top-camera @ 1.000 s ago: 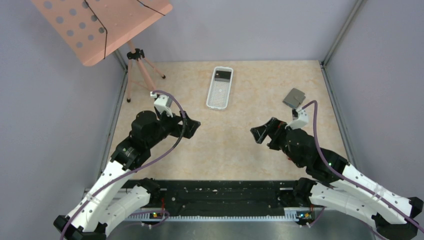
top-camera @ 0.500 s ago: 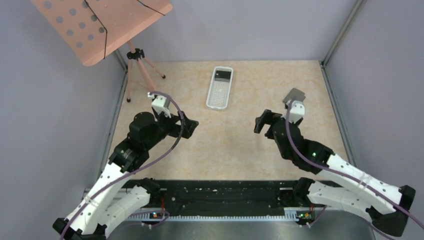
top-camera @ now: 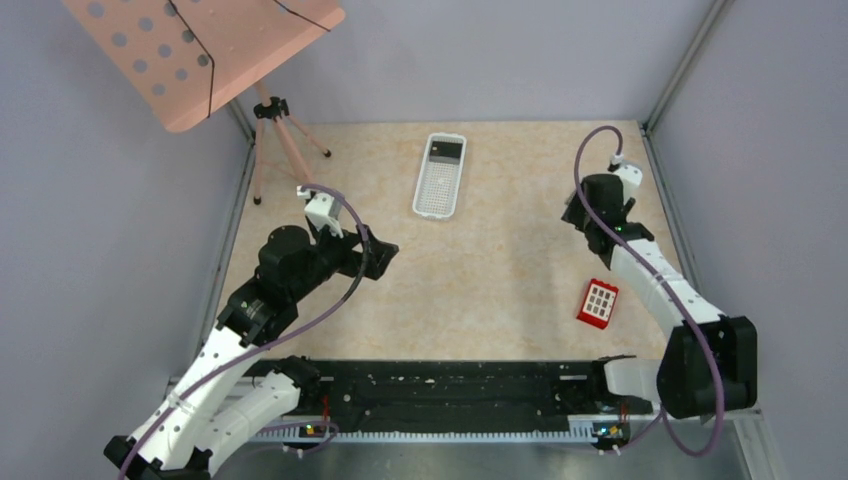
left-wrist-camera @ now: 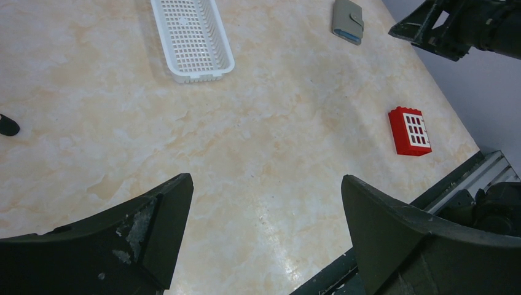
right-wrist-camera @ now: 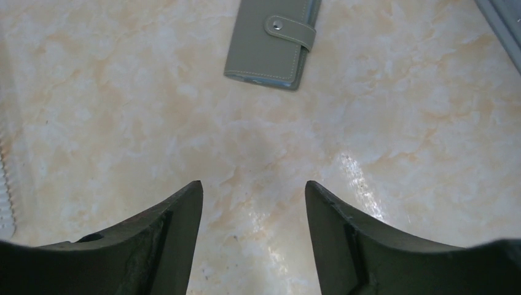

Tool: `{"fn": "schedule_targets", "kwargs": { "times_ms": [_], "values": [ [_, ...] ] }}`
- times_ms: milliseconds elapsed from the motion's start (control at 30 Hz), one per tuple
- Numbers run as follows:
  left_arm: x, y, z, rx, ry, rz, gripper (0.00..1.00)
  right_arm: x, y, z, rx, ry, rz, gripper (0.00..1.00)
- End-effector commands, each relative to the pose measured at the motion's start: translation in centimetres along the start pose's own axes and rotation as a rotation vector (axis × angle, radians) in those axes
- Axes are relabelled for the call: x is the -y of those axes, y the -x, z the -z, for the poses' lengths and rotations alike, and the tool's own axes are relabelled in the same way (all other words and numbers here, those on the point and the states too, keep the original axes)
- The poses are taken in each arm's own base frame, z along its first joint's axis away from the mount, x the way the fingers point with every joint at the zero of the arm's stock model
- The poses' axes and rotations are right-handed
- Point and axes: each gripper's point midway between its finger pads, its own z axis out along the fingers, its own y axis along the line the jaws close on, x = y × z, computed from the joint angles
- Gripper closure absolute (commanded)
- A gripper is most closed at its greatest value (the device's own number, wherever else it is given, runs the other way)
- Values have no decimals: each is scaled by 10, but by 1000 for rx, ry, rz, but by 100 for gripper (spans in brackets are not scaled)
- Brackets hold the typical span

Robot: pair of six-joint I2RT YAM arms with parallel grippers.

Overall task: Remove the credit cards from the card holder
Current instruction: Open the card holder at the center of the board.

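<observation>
The card holder (right-wrist-camera: 272, 42) is a grey wallet lying shut on the table at the far right, its snap strap fastened; the left wrist view also catches the card holder (left-wrist-camera: 348, 21). From above, my right arm hides it. My right gripper (right-wrist-camera: 254, 190) hangs above the table just short of the holder, open, nothing between its fingers; from above the right gripper (top-camera: 582, 212) sits at the far right. A red toy block (top-camera: 598, 302) with white squares lies flat near the front right, the same block (left-wrist-camera: 410, 131) in the left wrist view. My left gripper (top-camera: 378, 255) (left-wrist-camera: 264, 184) hovers open at the left.
A white perforated basket (top-camera: 440, 175) (left-wrist-camera: 191, 37) stands at the back centre with something dark in its far end. A pink perforated board on a tripod (top-camera: 200, 50) stands at the back left. Grey walls close in the table on three sides.
My right arm swung from mid-table out to the far right over the card holder, uncovering the red block. Its jaws have narrowed somewhat. The left arm barely moved.
</observation>
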Motion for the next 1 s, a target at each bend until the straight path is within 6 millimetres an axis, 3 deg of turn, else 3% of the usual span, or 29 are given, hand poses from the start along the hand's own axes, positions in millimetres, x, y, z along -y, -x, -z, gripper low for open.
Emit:
{"fn": "schedule_targets", "kwargs": {
  "times_ms": [0,167,367,633,967],
  "values": [
    [5,6,3,33,-21,-5,4,0,34,-41,11,89,-162,41],
    [5,7,3,37,-17,-9,4,26,32,-89,-42,82,-344,48],
    [4,5,1,29,-8,-14,4,38,24,-122,-50,93,-430,51],
    [7,0,-3,6,-20,-12,4,33,14,-143,-63,156,-501,54],
    [5,0,-4,2,-10,-13,4,43,-3,-160,-93,131,-561,56]
  ]
}}
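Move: The card holder lies about 13 cm ahead of the right hand, 9 cm to its right and some 14 cm below. The white basket stands roughly 40 cm to the left of the card holder and 6 cm farther out. The red box is about 17 cm back from the right hand and 6 cm to its right. From the left hand, the card holder is some 26 cm ahead, 52 cm to the right and 27 cm lower. The right hand heads for the near end of the card holder, sinking about 10 cm while going forward nearly as far and some 7 cm to the right. The rightward swing is spent by the middle, after which it eases on forward and down. The wrist rolls about 30 degrees, left side up, and the fingers narrow to somewhat under half open, stopping just above the holder with no touch to be seen. ##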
